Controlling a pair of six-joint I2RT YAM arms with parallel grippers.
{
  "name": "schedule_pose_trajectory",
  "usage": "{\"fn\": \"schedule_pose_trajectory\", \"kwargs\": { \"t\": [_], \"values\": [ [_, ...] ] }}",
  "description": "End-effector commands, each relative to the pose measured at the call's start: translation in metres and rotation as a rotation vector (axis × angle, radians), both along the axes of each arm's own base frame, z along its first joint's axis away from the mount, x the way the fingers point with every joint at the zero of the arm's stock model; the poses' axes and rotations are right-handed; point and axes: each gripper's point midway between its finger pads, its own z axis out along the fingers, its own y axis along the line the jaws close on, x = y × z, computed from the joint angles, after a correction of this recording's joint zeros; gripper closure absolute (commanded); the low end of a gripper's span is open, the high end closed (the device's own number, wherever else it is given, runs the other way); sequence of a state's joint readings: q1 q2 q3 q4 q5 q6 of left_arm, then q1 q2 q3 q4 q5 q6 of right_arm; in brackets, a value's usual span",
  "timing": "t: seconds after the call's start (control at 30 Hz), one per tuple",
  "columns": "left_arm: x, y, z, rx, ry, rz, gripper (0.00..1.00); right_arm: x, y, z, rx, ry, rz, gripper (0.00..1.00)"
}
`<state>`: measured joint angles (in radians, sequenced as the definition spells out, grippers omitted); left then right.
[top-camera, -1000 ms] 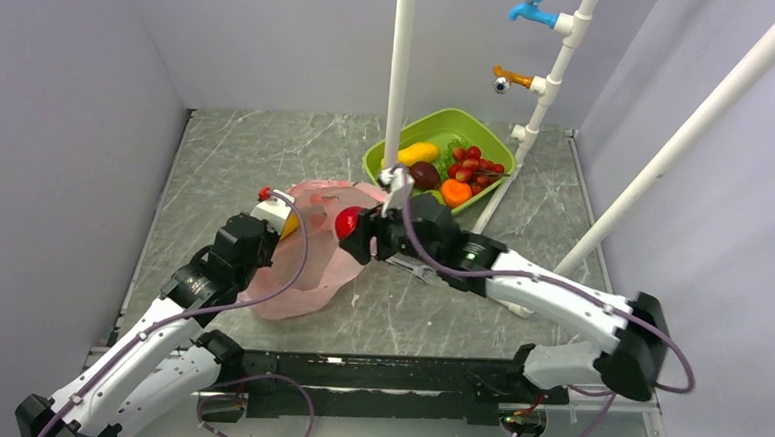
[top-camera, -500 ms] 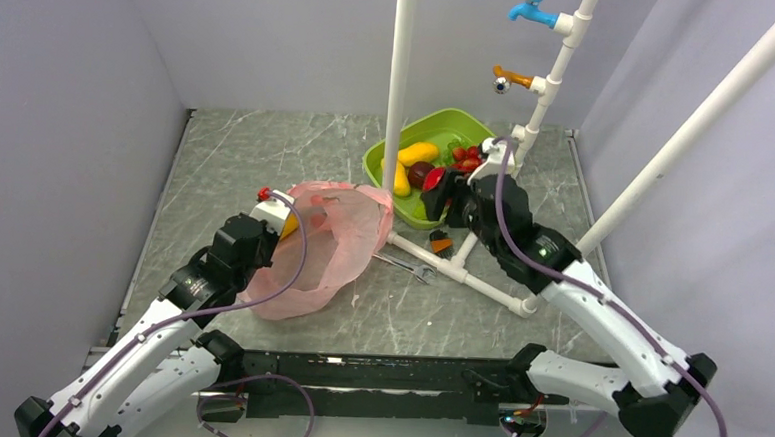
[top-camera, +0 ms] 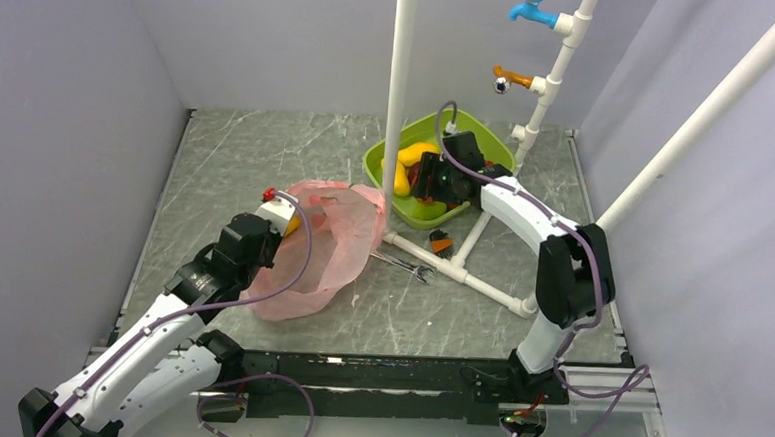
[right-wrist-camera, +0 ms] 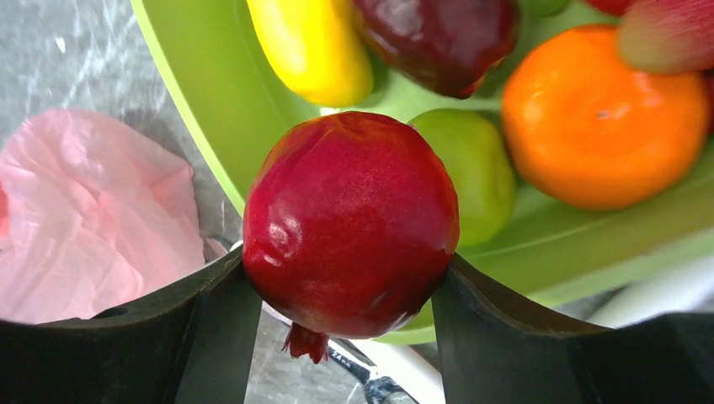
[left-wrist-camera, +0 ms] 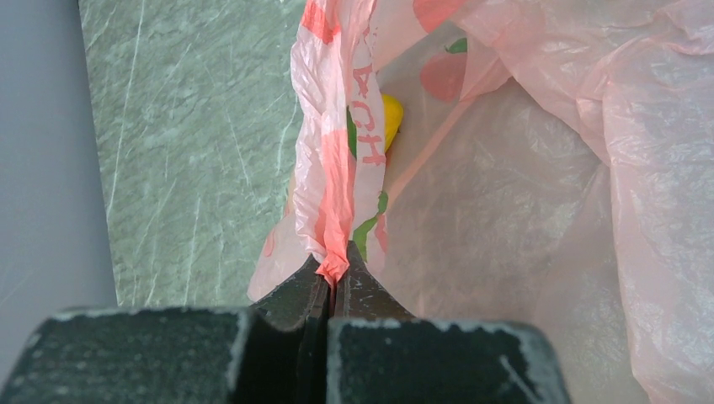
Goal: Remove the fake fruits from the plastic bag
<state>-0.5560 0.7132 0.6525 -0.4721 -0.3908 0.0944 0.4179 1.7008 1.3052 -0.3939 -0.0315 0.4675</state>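
The pink plastic bag [top-camera: 324, 247] lies crumpled left of centre, and my left gripper [top-camera: 285, 221] is shut on a bunched strip of its rim [left-wrist-camera: 334, 269]. A yellow fake fruit [left-wrist-camera: 391, 119] shows through the bag's plastic. My right gripper [top-camera: 431, 179] hangs over the near edge of the green tub [top-camera: 476, 126]. It is shut on a round, glossy red fake fruit [right-wrist-camera: 349, 223] with a small crown at the bottom. One finger [right-wrist-camera: 210, 311] presses each side of it. In the top view the arm hides the red fruit.
The tub [right-wrist-camera: 194, 93] holds a yellow mango [right-wrist-camera: 311, 46], a dark maroon fruit [right-wrist-camera: 438, 38], an orange fruit [right-wrist-camera: 602, 118] and a green fruit [right-wrist-camera: 471, 164]. A white pipe frame [top-camera: 401, 79] with taps stands by the tub. A wrench [top-camera: 401, 266] and a small orange brush [top-camera: 441, 243] lie nearby.
My right arm has carried the red fruit from the bag's mouth back and right to above the green tub. The left gripper has kept its hold on the bag.
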Motion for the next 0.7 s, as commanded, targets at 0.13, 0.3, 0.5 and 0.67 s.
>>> {"fn": "schedule_pose_trajectory", "kwargs": {
  "t": [0.13, 0.3, 0.5, 0.67],
  "values": [
    [0.005, 0.000, 0.023, -0.014, -0.068, 0.000, 1.00, 0.011, 0.037, 0.012, 0.116, -0.008, 0.124, 0.67],
    [0.004, 0.001, 0.022, -0.011, -0.064, 0.007, 1.00, 0.012, 0.028, 0.006, 0.071, 0.003, 0.101, 0.26],
    [0.003, 0.001, 0.023, -0.017, -0.066, 0.006, 1.00, 0.005, 0.013, 0.018, 0.013, -0.035, 0.084, 0.12],
    [0.004, 0.002, 0.022, -0.010, -0.062, 0.012, 1.00, -0.022, 0.004, 0.013, 0.015, -0.004, 0.091, 0.07]
  ]
}}
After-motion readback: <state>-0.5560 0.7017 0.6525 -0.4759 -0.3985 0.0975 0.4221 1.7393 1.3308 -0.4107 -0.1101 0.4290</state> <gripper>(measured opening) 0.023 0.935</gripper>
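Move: The right hand already holds the pomegranate over the near-left part of the green basket; the free spot for it on the basket floor lies about 1 cm ahead, 3 cm left and 8 cm below. Around it, from the hand: the green pear level and 3 cm right, the near yellow mango 6 cm ahead and 4 left, the purple fruit 6 ahead and 1 right. From the left hand, that spot is roughly 15 cm ahead, 25 cm right and 12 cm below. Left and down by some 2 cm each, the right hand eases the held pomegranate towards the free spot beside the pear, turning about 5 degrees counter-clockwise. There the fingers open from part-open to nearly wide and let go, while the hand drifts about 1 cm back to the right. The left hand stays put, still pinching the bag's rim. ##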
